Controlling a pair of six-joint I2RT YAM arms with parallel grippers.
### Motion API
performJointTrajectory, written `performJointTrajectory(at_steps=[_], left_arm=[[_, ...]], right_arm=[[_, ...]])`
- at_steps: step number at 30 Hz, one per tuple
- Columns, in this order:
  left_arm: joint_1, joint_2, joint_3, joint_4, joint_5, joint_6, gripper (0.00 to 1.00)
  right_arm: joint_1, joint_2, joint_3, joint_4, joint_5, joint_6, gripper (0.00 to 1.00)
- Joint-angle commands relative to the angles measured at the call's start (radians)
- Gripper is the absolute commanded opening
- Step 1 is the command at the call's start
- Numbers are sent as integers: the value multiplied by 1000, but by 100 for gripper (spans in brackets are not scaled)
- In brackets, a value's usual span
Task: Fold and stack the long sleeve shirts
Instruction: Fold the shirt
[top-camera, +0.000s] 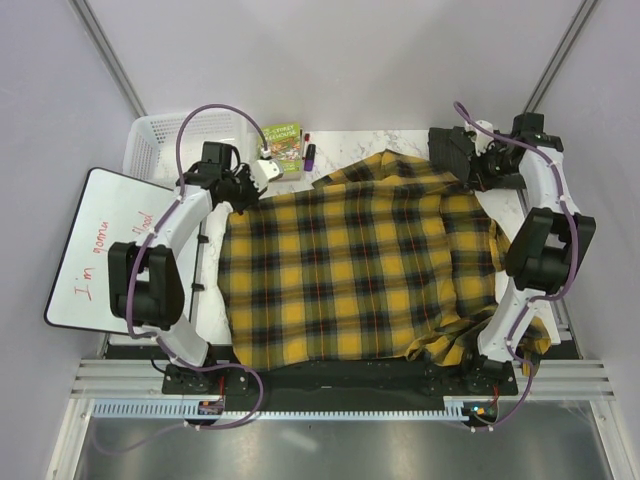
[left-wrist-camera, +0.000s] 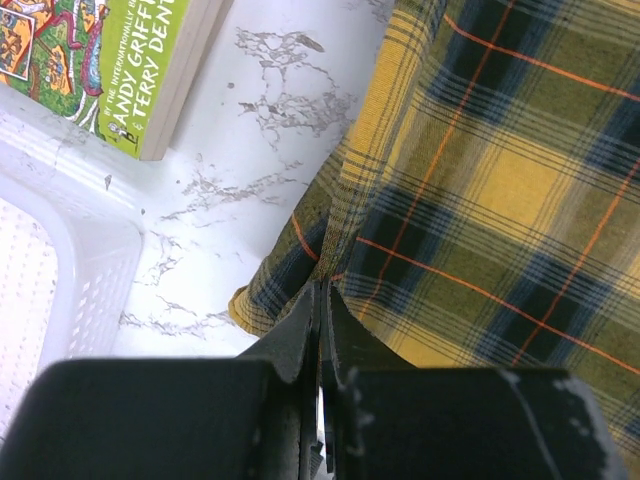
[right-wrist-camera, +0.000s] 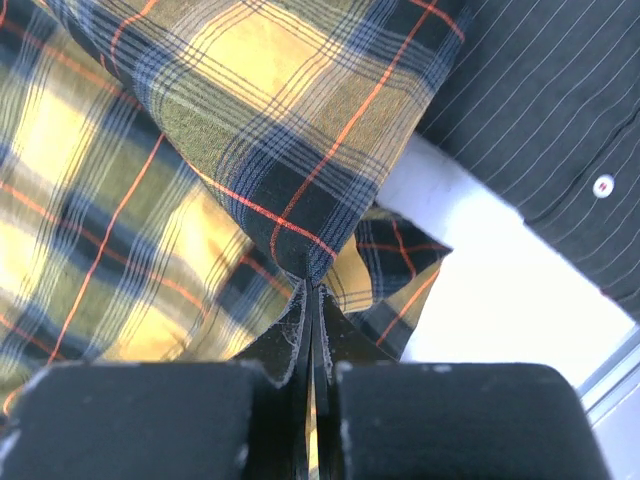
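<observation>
The yellow-and-black plaid shirt (top-camera: 350, 270) lies spread over most of the table. My left gripper (top-camera: 240, 195) sits at its far left corner, shut on a pinch of the plaid cloth (left-wrist-camera: 330, 250), with the tips (left-wrist-camera: 321, 292) pressed together. At the far right corner my right gripper (top-camera: 478, 172) is shut on another fold of the plaid (right-wrist-camera: 300, 225), which bunches up at the tips (right-wrist-camera: 314, 290). The dark charcoal shirt (top-camera: 452, 148) lies folded flat at the far right; its thin-striped cloth with a white button (right-wrist-camera: 560, 120) shows beside the plaid.
A white perforated basket (top-camera: 160, 135) stands at the far left, its wall (left-wrist-camera: 60, 250) close to my left gripper. A green book (top-camera: 284, 145) and a marker (top-camera: 309, 155) lie at the back edge. A whiteboard (top-camera: 95, 245) hangs off the left side.
</observation>
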Motion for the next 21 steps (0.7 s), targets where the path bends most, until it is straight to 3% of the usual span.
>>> performJointTrajectory(at_steps=[1, 12, 21], left_arm=[[-4, -94, -61, 15, 15, 55, 2], [-47, -189, -190, -66, -5, 47, 2], [-89, -161, -357, -75, -69, 49, 2]], right_arm=[[-22, -120, -69, -36, -18, -82, 0], [-33, -182, -214, -75, 21, -177, 0], [-34, -160, -359, -59, 68, -226, 0]])
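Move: The left gripper already pinches the shirt's far edge near its left corner; the edge's landing spot on the shirt body is about 10 cm back and 6 cm below. The book lies roughly 16 cm ahead and 11 cm right of this gripper, the white basket 17 cm ahead and 13 cm left. For the right gripper, holding the edge's other end, the spot is some 9 cm back and 5 cm below; the black shirt sits 9 cm ahead and 2 cm right. Keep both grippers shut on the lifted far edge and draw it straight back together over the shirt body, about 9 cm. Travel level for the first half, then sink some 4 to 5 cm towards the cloth while still coming back, tipping the fingers nearly 10 degrees further down. ##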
